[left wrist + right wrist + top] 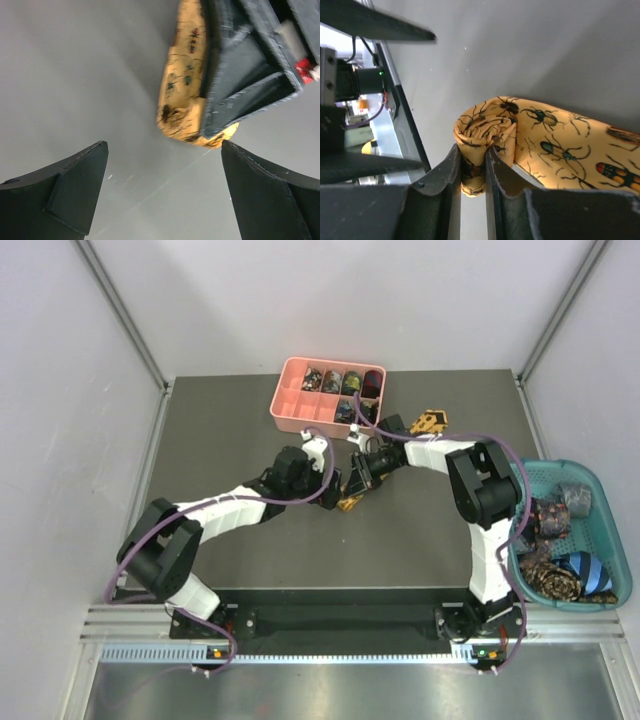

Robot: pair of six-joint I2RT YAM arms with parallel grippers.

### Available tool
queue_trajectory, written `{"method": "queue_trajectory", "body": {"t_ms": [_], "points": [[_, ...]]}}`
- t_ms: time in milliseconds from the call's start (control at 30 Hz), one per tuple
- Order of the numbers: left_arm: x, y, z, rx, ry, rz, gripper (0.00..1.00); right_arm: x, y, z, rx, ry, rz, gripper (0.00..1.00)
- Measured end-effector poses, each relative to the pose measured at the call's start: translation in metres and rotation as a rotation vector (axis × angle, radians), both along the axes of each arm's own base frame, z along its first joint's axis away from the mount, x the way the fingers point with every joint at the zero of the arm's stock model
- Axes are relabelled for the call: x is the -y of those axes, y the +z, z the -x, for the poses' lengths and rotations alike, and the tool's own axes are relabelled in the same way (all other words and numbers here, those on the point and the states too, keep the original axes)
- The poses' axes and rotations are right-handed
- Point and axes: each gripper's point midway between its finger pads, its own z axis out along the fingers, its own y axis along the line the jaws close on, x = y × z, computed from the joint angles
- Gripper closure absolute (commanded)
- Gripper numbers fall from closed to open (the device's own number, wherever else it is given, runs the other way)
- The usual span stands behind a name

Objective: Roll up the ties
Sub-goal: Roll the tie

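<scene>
A golden-yellow tie (555, 135) printed with beetles lies on the dark table, one end wound into a small coil (482, 125). My right gripper (472, 150) is shut on that coil, one finger on each side. In the top view the coil (350, 502) sits mid-table under the right gripper (358, 482), and the tie's other end (430, 422) lies near the tray. My left gripper (164, 150) is wide open and empty, just short of the coil (182, 85). The right gripper's fingers (240, 85) cover the coil's right side there.
A pink compartment tray (290, 405) with several rolled ties stands at the back of the table. A teal basket (600, 480) at the right edge holds loose ties (555, 570). Both arms meet close together at mid-table.
</scene>
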Motion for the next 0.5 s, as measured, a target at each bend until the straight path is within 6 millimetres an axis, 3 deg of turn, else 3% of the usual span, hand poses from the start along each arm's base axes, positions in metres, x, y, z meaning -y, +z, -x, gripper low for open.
{"method": "queue_trajectory", "body": {"t_ms": [267, 500], "points": [[0.044, -0.023, 0.01, 0.019, -0.145, -0.081, 0.01, 0.01, -0.004, -0.007, -0.017, 0.004, 0.012, 1.0], [0.058, -0.034, -0.006, 0.031, -0.168, -0.12, 0.01, 0.017, -0.009, -0.017, -0.008, -0.005, 0.058, 1.0]]}}
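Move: The tie's rolled end, still pinched in the right fingertips, sits about 1 cm ahead of the left hand, 4 cm to its right and 4 cm below. From the right hand, the roll's middle is level with the fingertips and about 1 cm below; the flat tie's far end lies some 15 cm ahead, 17 cm right, 4 cm below. The pink box is about 22 cm ahead of the left hand, straight out, 4 cm lower. Sweeping about 6 cm to the right and sinking 3 to 4 cm, the left hand brings its wide-open fingers in around the roll, first easing back slightly and then forward again, while turning some 10 degrees clockwise. The right hand keeps its pinch and carries the roll about 2.5 cm forward and right, sinking 1 cm. ##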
